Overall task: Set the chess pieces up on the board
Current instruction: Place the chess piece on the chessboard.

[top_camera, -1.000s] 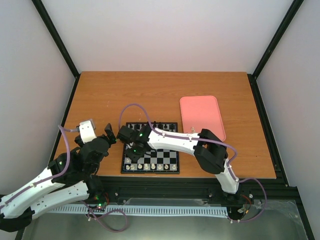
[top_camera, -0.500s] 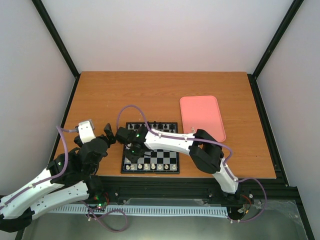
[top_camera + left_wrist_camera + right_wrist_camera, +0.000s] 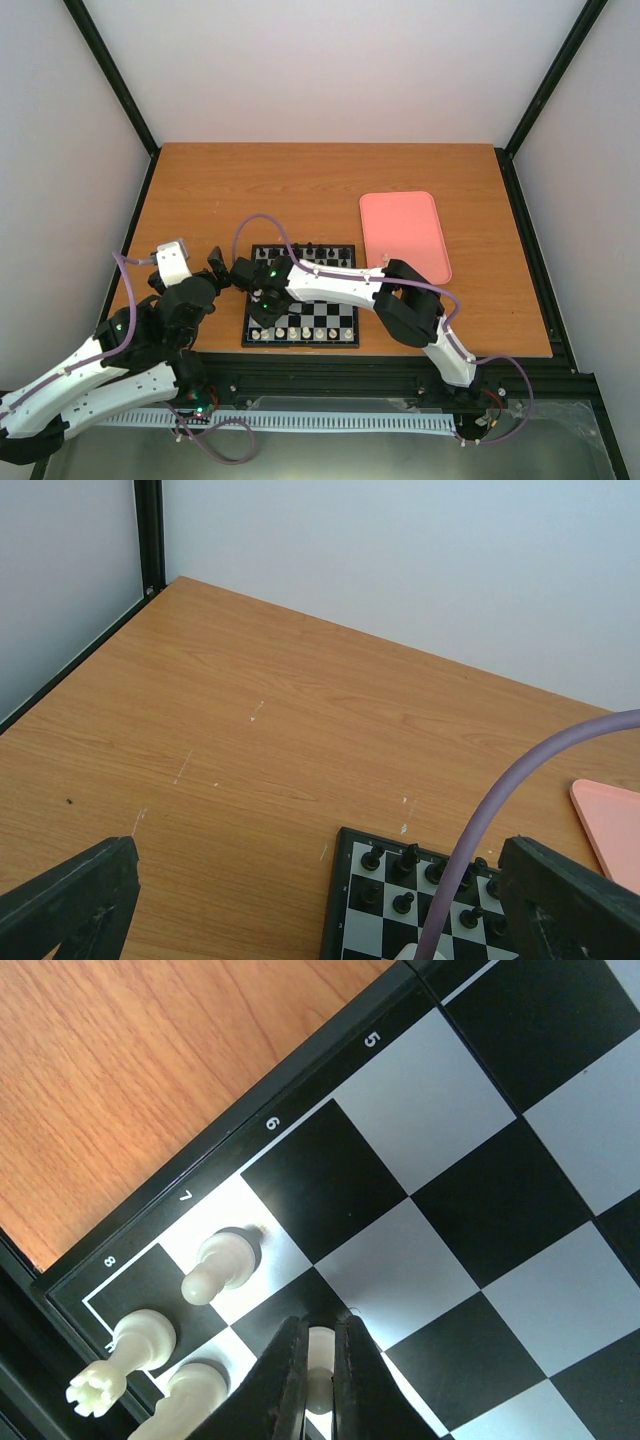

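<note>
The board (image 3: 327,312) lies at the table's near middle. Cream-white chess pieces (image 3: 292,331) line its near row and black ones (image 3: 313,249) its far row. My right gripper (image 3: 262,298) hangs low over the board's near-left part. In the right wrist view it (image 3: 320,1338) is shut on a cream pawn (image 3: 320,1370), above the board (image 3: 470,1110) near the edge squares. A cream pawn (image 3: 222,1265) stands on the square marked 7, a rook (image 3: 120,1358) beside it. My left gripper (image 3: 200,275) is left of the board, open and holding nothing (image 3: 318,858).
A pink tray (image 3: 403,233) lies right of the board, its corner also in the left wrist view (image 3: 612,825). Black pieces (image 3: 405,858) stand on the board's far-left corner (image 3: 372,935). A purple cable (image 3: 500,800) crosses that view. Bare wooden table extends behind and left.
My right gripper has sunk slightly lower over the board's near-left part, still shut. The left arm has hardly moved.
</note>
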Robot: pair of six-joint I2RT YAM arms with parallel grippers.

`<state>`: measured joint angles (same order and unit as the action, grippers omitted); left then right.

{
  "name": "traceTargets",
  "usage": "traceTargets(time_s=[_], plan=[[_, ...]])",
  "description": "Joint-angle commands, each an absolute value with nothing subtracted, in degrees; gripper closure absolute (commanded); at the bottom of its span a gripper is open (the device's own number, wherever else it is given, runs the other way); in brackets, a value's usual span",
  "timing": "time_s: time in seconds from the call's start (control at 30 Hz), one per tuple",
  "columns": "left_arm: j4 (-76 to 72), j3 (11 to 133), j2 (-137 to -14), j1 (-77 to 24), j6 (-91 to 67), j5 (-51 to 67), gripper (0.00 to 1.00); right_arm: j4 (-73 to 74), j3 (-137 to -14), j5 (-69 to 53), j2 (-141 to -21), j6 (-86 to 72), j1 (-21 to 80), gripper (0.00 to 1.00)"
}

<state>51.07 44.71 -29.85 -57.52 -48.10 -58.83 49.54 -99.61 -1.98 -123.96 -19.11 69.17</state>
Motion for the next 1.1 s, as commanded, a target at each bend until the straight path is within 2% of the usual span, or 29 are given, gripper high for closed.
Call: traceTargets(time_s=[0.0,0.2,0.53,0.7,1.07], plan=[[51.6,45.0,-29.5,-57.2,-48.6,-59.5,0.00,50.2,-101.3,-1.6,-125.1,-19.3,70.0,0.95],[51.4,45.0,-29.3,-57.2,-48.4,-59.4,0.00,50.6,-101.4,-0.6,-125.4,-19.2,70.0,0.93],[51.6,45.0,-29.4,-57.2,-48.4,-59.5,0.00,50.4,-101.4,-0.6,-124.8,-18.3,70.2,0.77],[51.6,45.1,-29.4,-57.2,-48.5,-59.6,0.00,50.1,-101.4,-0.2,-123.9,-18.4,70.4,0.76],[51.8,45.0,-29.2,-57.2,-48.5,-59.5,0.00,49.0,-101.0,1.7,-121.2,-18.2,70.6,0.59]])
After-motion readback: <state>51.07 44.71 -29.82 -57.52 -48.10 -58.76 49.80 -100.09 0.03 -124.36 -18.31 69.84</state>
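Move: The white pawn between the right fingers is over the second dark square from the left in the second row, its middle about 1 cm below the hand and 0 cm off either way. An already placed edge pawn is some 3 cm to its left, level with it; the white rook is 3 cm back and 3 cm left of it, and a white back-row piece 3 cm straight back. From the left hand, the pawn lies roughly 4 cm back, 12 cm right, 23 cm below. The white pawn is let go on its dark square: the right fingers, shut on it at first, spread apart to not quite half open, so both pads come free of its sides. The hand otherwise stays where it is, still pointing down around the pawn, with no real travel up or sideways and barely a couple of degrees of turn. ##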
